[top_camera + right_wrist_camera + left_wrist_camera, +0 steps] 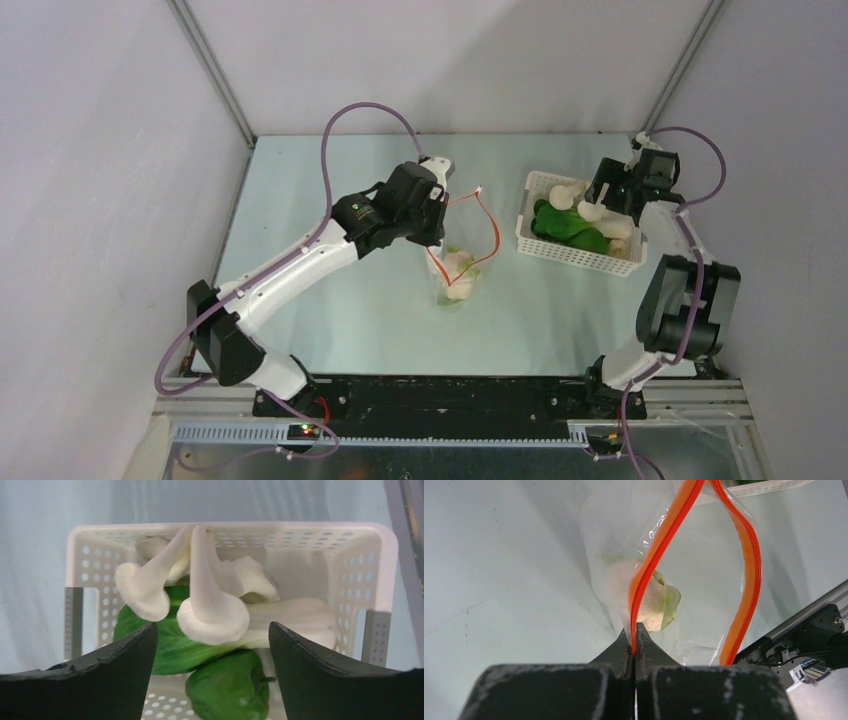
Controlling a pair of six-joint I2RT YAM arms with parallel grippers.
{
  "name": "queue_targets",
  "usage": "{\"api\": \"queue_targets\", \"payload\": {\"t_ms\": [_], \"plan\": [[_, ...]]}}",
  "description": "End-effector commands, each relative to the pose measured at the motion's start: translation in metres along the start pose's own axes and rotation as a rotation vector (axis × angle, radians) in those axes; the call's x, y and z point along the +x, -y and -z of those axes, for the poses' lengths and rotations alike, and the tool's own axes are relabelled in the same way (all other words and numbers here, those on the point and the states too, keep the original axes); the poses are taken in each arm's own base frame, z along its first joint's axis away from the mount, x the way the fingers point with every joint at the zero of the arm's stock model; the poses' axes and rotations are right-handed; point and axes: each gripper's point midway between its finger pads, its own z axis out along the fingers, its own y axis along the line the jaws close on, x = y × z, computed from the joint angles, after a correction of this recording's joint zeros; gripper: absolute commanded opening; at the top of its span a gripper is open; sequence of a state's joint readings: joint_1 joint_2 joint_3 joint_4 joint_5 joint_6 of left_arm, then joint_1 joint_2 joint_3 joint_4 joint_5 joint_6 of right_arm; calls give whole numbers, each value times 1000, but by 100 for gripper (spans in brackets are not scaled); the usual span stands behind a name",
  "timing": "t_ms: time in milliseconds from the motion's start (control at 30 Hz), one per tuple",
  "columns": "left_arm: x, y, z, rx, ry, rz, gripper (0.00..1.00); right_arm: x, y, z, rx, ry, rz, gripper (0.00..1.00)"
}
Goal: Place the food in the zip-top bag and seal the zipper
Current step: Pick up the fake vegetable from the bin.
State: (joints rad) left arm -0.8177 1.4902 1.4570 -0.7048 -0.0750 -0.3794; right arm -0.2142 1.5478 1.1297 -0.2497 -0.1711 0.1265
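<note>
The clear zip-top bag (462, 262) hangs at mid-table with its mouth spread wide. My left gripper (634, 630) is shut on one side of the orange-red zipper (659, 545), holding the bag (704, 595) up. A cream and green food piece (651, 600) lies inside it (459, 272). My right gripper (212, 630) stands open over the white basket (360, 555), its black fingers (125, 650) either side of white mushroom-like food (210, 610) and green food (230, 690), not touching. In the top view this gripper (612, 203) hovers above the basket's contents (570, 228).
The white perforated basket (560, 252) sits at the right of the pale green table. Grey walls close in on both sides and the back. A black rail (450, 395) runs along the near edge.
</note>
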Motion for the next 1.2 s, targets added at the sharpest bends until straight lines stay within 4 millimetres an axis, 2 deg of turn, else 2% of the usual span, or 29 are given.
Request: {"api": "queue_targets", "payload": {"t_ms": [0,33,300,433,500,567,600,633,667,800,900,1000,1167], "plan": [[-31,8,13,38,97,-17,0,-12,2,-17,-34,-34,87,83],[-30,7,12,33,92,-17,0,-14,2,-18,-33,-38,86,81],[-29,7,12,39,92,-15,0,20,8,-54,-53,-155,79,78],[-29,7,14,39,95,-10,0,29,8,-66,-27,-179,100,74],[-29,7,14,41,96,-8,0,29,7,-69,-18,-176,108,67],[-29,8,15,44,99,-5,0,27,8,-70,-6,-170,101,52],[-29,8,15,47,99,-2,0,26,8,-69,-5,-166,99,41],[-28,9,15,51,98,-2,0,24,6,-67,-7,-161,100,35],[-29,11,16,59,101,0,0,22,6,-65,-7,-157,97,23],[-29,13,16,77,111,11,0,6,-1,-42,2,-120,105,2],[-30,15,16,89,118,18,0,-3,-7,-23,12,-101,94,0],[-28,18,14,102,114,25,0,-13,-13,6,25,-66,79,0],[-26,19,6,108,106,44,0,-15,-30,40,-16,-16,59,0]]}}
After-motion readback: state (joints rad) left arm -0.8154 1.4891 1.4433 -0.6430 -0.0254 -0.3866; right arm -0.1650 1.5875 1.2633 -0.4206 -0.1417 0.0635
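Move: The white mushroom cluster, the fake vegetable to take, lies in the bin about 4 cm ahead of the right gripper, 2 cm to its left and some 8 cm below. At much the same depth, the green leaf vegetable is about 7 cm left and 1 cm back, and the green pepper roughly 5 cm back and 1 cm left. From the left gripper the cluster is some 17 cm ahead, 33 cm right and 17 cm lower. Lower the open right gripper about 7.5 cm into the bin, easing forward some 3 cm and tipping the fingers about 10 degrees further down. Close on the middle mushroom of the white cluster, then lift it a good 8 cm, drawing back nearly 3 cm. Let the left gripper keep its pinch on the bag's rim. ##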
